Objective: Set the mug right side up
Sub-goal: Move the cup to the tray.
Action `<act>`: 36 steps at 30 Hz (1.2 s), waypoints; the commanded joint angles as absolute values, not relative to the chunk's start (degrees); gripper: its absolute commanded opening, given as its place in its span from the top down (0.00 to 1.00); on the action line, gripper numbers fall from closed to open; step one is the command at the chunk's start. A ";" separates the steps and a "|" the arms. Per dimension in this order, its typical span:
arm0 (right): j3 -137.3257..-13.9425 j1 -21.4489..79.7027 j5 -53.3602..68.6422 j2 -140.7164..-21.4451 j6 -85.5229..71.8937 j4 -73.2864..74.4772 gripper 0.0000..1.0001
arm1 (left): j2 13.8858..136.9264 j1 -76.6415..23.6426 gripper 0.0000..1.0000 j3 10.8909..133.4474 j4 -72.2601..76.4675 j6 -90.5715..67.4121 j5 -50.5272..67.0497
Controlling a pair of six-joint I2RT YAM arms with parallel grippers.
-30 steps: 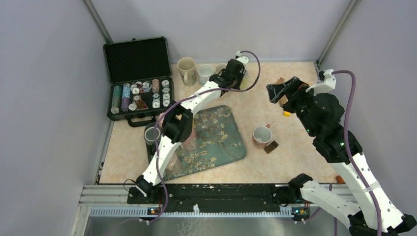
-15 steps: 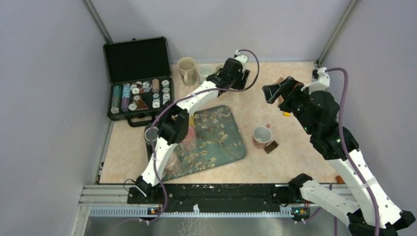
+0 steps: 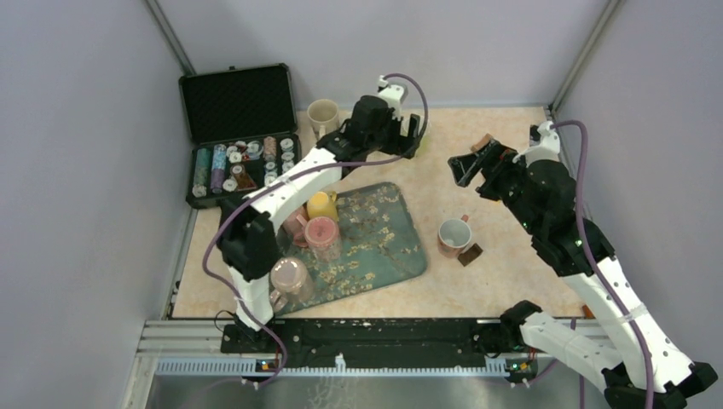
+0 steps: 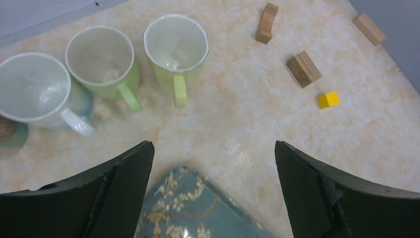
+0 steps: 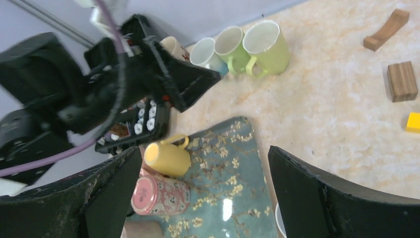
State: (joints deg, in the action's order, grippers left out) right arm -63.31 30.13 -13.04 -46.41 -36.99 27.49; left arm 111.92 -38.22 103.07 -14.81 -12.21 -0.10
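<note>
At least four mugs stand upside down on the blue flowered tray (image 3: pixel 384 243): a yellow mug (image 3: pixel 321 204) (image 5: pixel 168 158), a pink patterned mug, another pink mug and a pale pink mug (image 3: pixel 288 274). At the back stand upright mugs: two light green mugs (image 4: pixel 177 47) (image 4: pixel 104 64) and a white one (image 4: pixel 34 91). My left gripper (image 4: pixel 213 148) (image 3: pixel 411 136) hovers open and empty just in front of the green mugs, above the tray's far corner. My right gripper (image 5: pixel 203 153) (image 3: pixel 473 162) hangs open and empty over the table, right of the tray.
A pink mug (image 3: pixel 452 236) stands upright on the table right of the tray, beside a brown block (image 3: pixel 470 254). Wooden blocks (image 4: pixel 303 68) and a yellow cube (image 4: pixel 328 99) lie at the back right. An open black case of poker chips (image 3: pixel 239 136) fills the back left.
My left gripper has opened and drawn back to the left from the green mug at the back. Its arm swung left, uncovering the tray's mugs. The right gripper drifted slightly left.
</note>
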 commanded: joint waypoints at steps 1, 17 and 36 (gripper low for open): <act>-61.96 30.15 -10.60 -47.09 -35.42 25.78 0.01 | 99.89 -37.64 0.02 92.61 -13.57 -14.64 0.54; -57.03 30.10 -4.96 -55.15 -37.01 24.32 0.01 | 69.21 -36.85 0.02 69.56 -34.14 -18.76 -10.12; -54.38 30.12 -2.24 -57.29 -36.65 21.10 0.01 | 56.71 -27.60 0.01 53.74 -43.91 -26.10 -0.88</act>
State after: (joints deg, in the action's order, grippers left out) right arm -55.07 30.15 -2.83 -57.91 -36.64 23.24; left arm 57.28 -29.02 55.37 -44.01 -24.14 -4.69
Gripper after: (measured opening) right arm 0.990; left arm 0.985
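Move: The upside-down round pink mug on the tray lies about 25 cm back and 22 cm left of the left hand, some 14 cm lower. At much the same level, the yellow mug stands 10 cm farther out than it, the faceted pink mug 9 cm to its left and 6 cm farther out, and the beige mug 9 cm left and 11 cm nearer the base. From the right hand the round pink mug is about 10 cm back, 36 cm left and 25 cm below. Heading for the upturned mugs still on the tray, above all the round pink one, the empty left hand swings left and back about 30 cm from the row of finished mugs, nearly level at first, then sinks some 8 cm. It tips down and turns counter-clockwise, each some 20 degrees, fingers staying wide open. The right hand, also open, drops about 11 cm, drifts left and tips down. ##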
